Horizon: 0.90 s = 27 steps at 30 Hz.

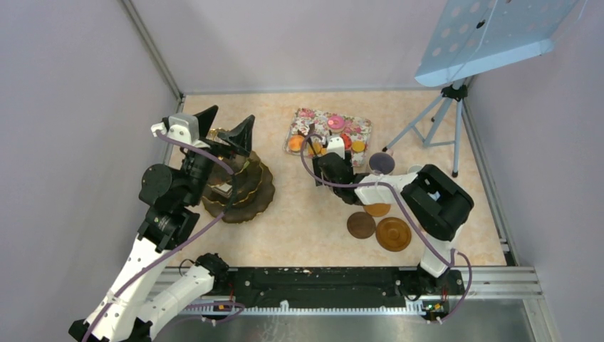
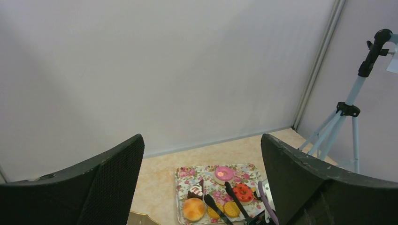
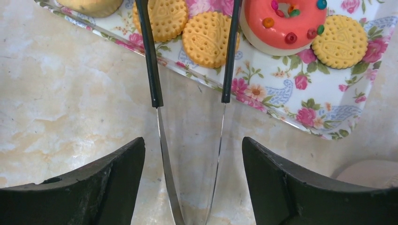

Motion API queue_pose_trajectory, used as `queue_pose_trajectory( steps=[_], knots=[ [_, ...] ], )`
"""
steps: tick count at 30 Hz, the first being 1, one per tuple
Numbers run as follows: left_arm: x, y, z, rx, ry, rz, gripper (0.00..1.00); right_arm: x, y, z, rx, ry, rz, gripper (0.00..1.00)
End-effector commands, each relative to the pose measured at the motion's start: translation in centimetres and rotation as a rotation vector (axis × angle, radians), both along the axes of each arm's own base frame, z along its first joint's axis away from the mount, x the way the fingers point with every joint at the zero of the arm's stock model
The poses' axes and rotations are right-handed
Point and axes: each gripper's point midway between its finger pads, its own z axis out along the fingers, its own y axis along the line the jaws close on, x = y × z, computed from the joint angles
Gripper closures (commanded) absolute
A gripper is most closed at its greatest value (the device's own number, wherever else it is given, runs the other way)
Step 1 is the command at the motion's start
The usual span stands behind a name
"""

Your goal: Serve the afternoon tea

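The rose-patterned tray (image 1: pixel 362 127) holds the toy cakes: a pink doughnut (image 2: pixel 224 174), a red doughnut (image 3: pixel 281 21), a chocolate slice (image 2: pixel 196 190), a bun (image 2: pixel 194 209) and round orange biscuits (image 3: pixel 209 37). A lilac mug (image 1: pixel 382 164) stands right of the tray. My right gripper (image 3: pixel 192 140) is open at the tray's near edge. The black tongs (image 3: pixel 150 61) lie between its fingers with a gap on each side, their tips over the biscuits. My left gripper (image 2: pixel 202 140) is open and empty, raised above a tiered stand (image 1: pixel 249 196).
Three brown round plates (image 1: pixel 393 234) lie in front of the right arm. A tripod (image 1: pixel 441 117) with a light-blue perforated panel (image 1: pixel 491 35) stands at the back right. Walls close in the left, back and right sides.
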Motion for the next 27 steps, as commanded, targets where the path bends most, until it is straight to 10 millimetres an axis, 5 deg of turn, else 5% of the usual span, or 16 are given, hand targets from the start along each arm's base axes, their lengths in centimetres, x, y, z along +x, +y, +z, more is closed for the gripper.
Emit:
queue_pose_trajectory(
  steps=[1, 16, 27],
  knots=[
    [-0.1, 0.0, 0.8, -0.023, -0.031, -0.006, 0.01, 0.7, 1.2, -0.2, 0.071, -0.070, 0.001, 0.26],
    [0.4, -0.2, 0.3, -0.015, -0.017, -0.003, 0.01, 1.7, 0.3, -4.0, 0.021, -0.178, -0.001, 0.34],
    [0.9, -0.2, -0.1, -0.006, -0.006, 0.013, 0.01, 1.5, 0.5, -0.2, 0.044, -0.218, 0.039, 0.57]
  ],
)
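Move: The tongs lie between and just under my right hand's open fingers, their middle about 2 cm ahead and 2 cm below, tips out over the tray. Relative to that hand, the near biscuit is some 7 cm ahead and 1 cm left. The second biscuit is 8 cm ahead and 4 cm left, the red donut 9 cm ahead and 3 cm right, all about 3 cm lower. From my left hand the tongs are roughly 14 cm ahead, 15 cm right and 44 cm down. I sink my right hand about 2.5 cm over the tongs, then slide it some 2 cm forward along them towards the tray while my fingers tip up about 10 degrees. There I close the fingers from three-quarters open to a bit under half, pinching the tongs' two steel arms from outside, nearer their black ends. ##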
